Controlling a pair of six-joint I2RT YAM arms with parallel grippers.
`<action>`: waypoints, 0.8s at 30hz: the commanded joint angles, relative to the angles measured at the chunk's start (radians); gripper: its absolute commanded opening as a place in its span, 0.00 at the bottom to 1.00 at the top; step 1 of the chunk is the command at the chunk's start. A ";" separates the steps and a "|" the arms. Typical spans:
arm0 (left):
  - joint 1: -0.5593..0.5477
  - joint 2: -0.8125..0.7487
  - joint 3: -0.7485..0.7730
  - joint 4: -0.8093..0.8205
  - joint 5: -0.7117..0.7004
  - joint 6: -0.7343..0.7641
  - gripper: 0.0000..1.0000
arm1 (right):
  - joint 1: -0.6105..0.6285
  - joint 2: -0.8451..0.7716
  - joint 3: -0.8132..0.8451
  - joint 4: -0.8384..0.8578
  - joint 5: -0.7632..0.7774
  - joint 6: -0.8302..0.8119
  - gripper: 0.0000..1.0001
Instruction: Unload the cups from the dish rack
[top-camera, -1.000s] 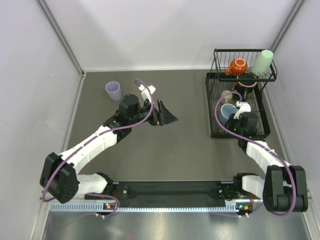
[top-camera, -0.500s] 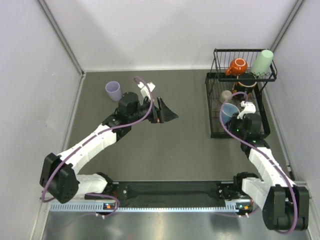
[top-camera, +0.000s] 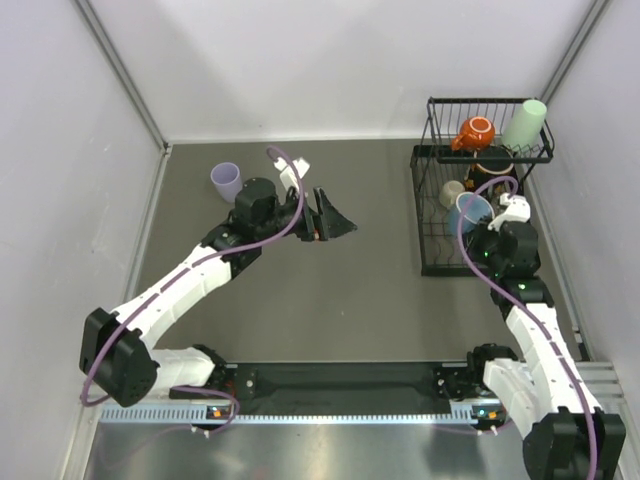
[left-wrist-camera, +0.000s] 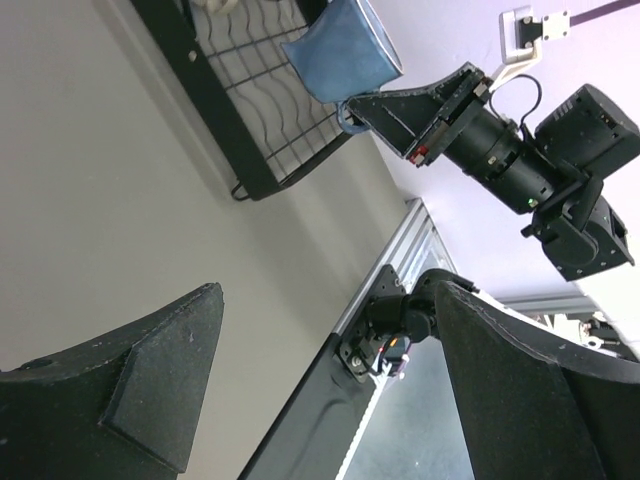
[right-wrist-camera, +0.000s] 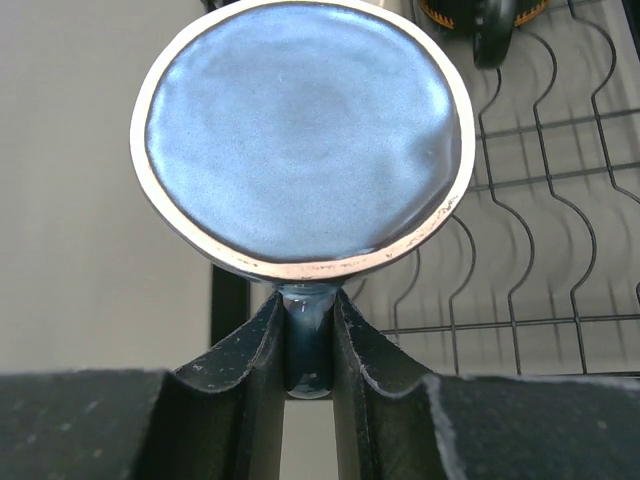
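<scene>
The black wire dish rack stands at the far right. My right gripper is shut on the handle of the blue mug, which hangs above the rack's lower tier. In the right wrist view both fingers pinch the handle under the mug's mouth, with the gripper over the rack's left edge. A small beige mug and a black mug sit in the rack. An orange mug and a pale green tumbler rest in the raised basket. My left gripper hangs open and empty at mid-table.
A lavender tumbler stands upright on the table at the far left, just behind my left arm. White walls close in on three sides. The left wrist view looks across at the blue mug and the rack.
My right gripper has lifted the blue mug out of the rack's lower tier and drawn it up and to the right. The left arm has drifted slightly toward the back.
</scene>
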 joint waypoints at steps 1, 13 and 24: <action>-0.003 -0.022 0.055 0.012 0.003 0.011 0.92 | -0.007 -0.055 0.092 0.038 -0.038 0.053 0.00; -0.003 -0.013 -0.006 0.138 0.090 -0.118 0.93 | 0.048 -0.129 0.044 0.218 -0.281 0.323 0.00; -0.003 0.083 -0.183 0.693 0.205 -0.445 0.92 | 0.373 -0.103 -0.048 0.580 -0.220 0.590 0.00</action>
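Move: Held already by its handle above the dish rack, the blue cup has its body about 5 cm ahead of the right hand and 2 cm to its left; the open left gripper it goes to is about 30 cm left, 4 cm nearer the base and 10 cm higher. The small white cup sits 13 cm ahead, 4 cm left and 11 cm below, the black mug 18 cm ahead, 5 cm right and 10 cm below. From the left hand, the blue cup lies 28 cm right, 9 cm ahead, 10 cm lower. Swinging the pinched blue cup left towards the left gripper, the right hand speeds up over about 15 cm, climbing some 7 cm and drawing back slightly late on. Its left side rolls up about 30 degrees as the fingers turn counter-clockwise, handle still gripped. The left hand, fingers kept wide open, eases a couple of centimetres right and back and rolls its left side down some 15 degrees. ##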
